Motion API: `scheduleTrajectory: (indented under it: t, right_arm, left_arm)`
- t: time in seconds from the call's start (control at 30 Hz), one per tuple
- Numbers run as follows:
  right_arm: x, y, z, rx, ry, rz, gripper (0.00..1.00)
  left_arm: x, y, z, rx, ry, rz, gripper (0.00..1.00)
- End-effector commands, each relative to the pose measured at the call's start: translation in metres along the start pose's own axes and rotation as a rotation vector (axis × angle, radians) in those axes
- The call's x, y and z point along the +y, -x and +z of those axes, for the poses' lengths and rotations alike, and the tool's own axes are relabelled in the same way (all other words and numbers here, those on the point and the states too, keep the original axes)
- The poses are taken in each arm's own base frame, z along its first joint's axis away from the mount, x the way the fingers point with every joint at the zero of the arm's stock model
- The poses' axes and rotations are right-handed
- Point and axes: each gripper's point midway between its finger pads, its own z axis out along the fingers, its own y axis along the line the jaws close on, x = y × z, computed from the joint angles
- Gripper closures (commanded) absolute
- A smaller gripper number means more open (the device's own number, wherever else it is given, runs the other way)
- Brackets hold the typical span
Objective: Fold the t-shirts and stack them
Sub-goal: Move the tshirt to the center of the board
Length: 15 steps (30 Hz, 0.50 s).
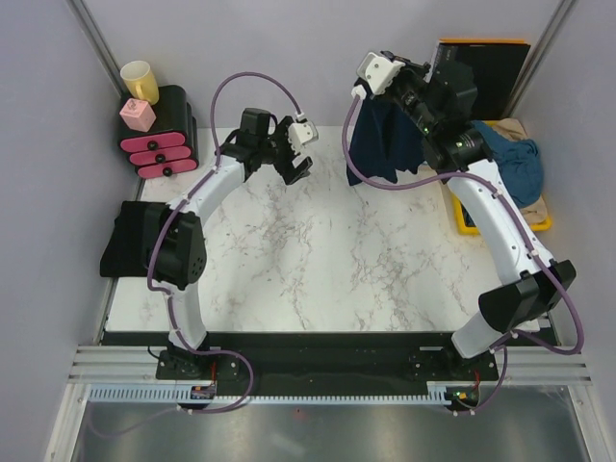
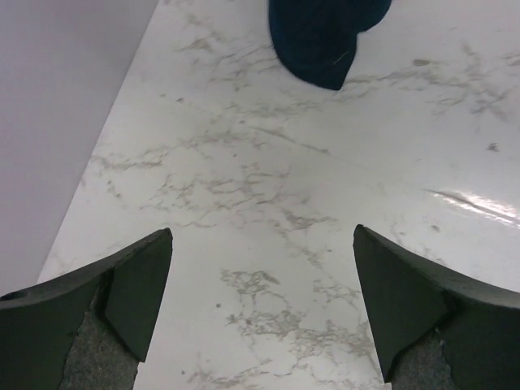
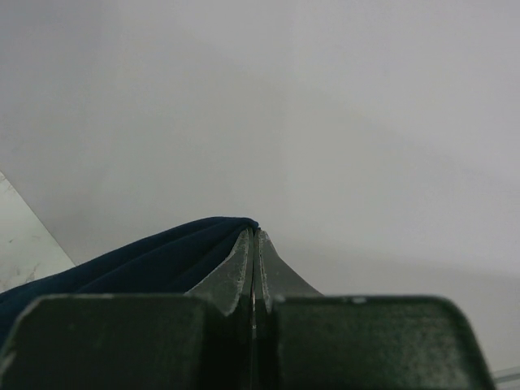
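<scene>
A dark navy t-shirt (image 1: 383, 140) hangs in the air over the far middle of the marble table (image 1: 318, 260). My right gripper (image 1: 371, 91) is shut on its top edge and holds it up; the pinched cloth (image 3: 154, 260) drapes left of the closed fingers in the right wrist view. The shirt's lowest tip (image 2: 325, 36) shows in the left wrist view, apart from the left fingers. My left gripper (image 1: 298, 154) is open and empty, above the table to the left of the hanging shirt. A medium-blue shirt (image 1: 515, 164) lies bunched in the yellow tray (image 1: 466, 226) at the right.
A black orange-edged folder (image 1: 486, 67) stands at the back right. At the back left, a black drawer unit with pink fronts (image 1: 159, 135) carries a yellow cup (image 1: 140, 80) and a pink box (image 1: 137, 115). A black object (image 1: 125, 241) lies at the table's left edge.
</scene>
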Motion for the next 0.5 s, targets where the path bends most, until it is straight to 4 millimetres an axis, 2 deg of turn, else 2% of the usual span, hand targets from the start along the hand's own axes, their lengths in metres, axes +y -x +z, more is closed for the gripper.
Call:
scheduleTrajectory:
  t: [0.0, 0.07, 0.2, 0.37, 0.47]
  right_arm:
    - [-0.033, 0.028, -0.002, -0.086, -0.091, -0.054, 1.00]
    - [-0.034, 0.029, 0.000, -0.085, -0.098, -0.052, 1.00]
    - [-0.038, 0.031, 0.003, -0.087, -0.109, -0.049, 1.00]
    - [-0.041, 0.036, 0.004, -0.098, -0.117, -0.048, 1.00]
    - [-0.046, 0.042, 0.004, -0.106, -0.130, -0.043, 1.00]
  left_arm:
    - [-0.029, 0.052, -0.006, -0.158, -0.196, -0.020, 0.00]
    - [-0.033, 0.046, 0.006, -0.142, -0.217, -0.043, 0.00]
    - [-0.033, 0.057, 0.023, -0.161, -0.236, -0.075, 0.01]
    - [-0.046, 0.067, 0.039, -0.190, -0.294, -0.120, 0.00]
    - [-0.055, 0.066, 0.054, -0.187, -0.308, -0.128, 0.00]
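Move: The dark t-shirt hangs open to the left hand's right, its middle about 18 cm right, 3 cm back and 8 cm higher. The right hand already pinches it at the top, the cloth's middle about 24 cm straight below. From that right hand the board's center lies some 15 cm left, 12 cm back and 50 cm down, the blue box about 15 cm right and 11 cm farther out, and the yellow bin roughly 29 cm right and 3 cm farther out, both far below. The left hand reaches about 8 cm to the right towards the hanging lower part of the t-shirt, arching up some 3 cm and sinking again to its old height, while the wrist turns clockwise and tips down by roughly 15 degrees overall and the fingers stay wide open. The right hand keeps its shut pinch on the top of the cloth and holds it high, easing only about a centimetre forward and left; the left fingers come close to the lower corner, but contact can't be made out. ##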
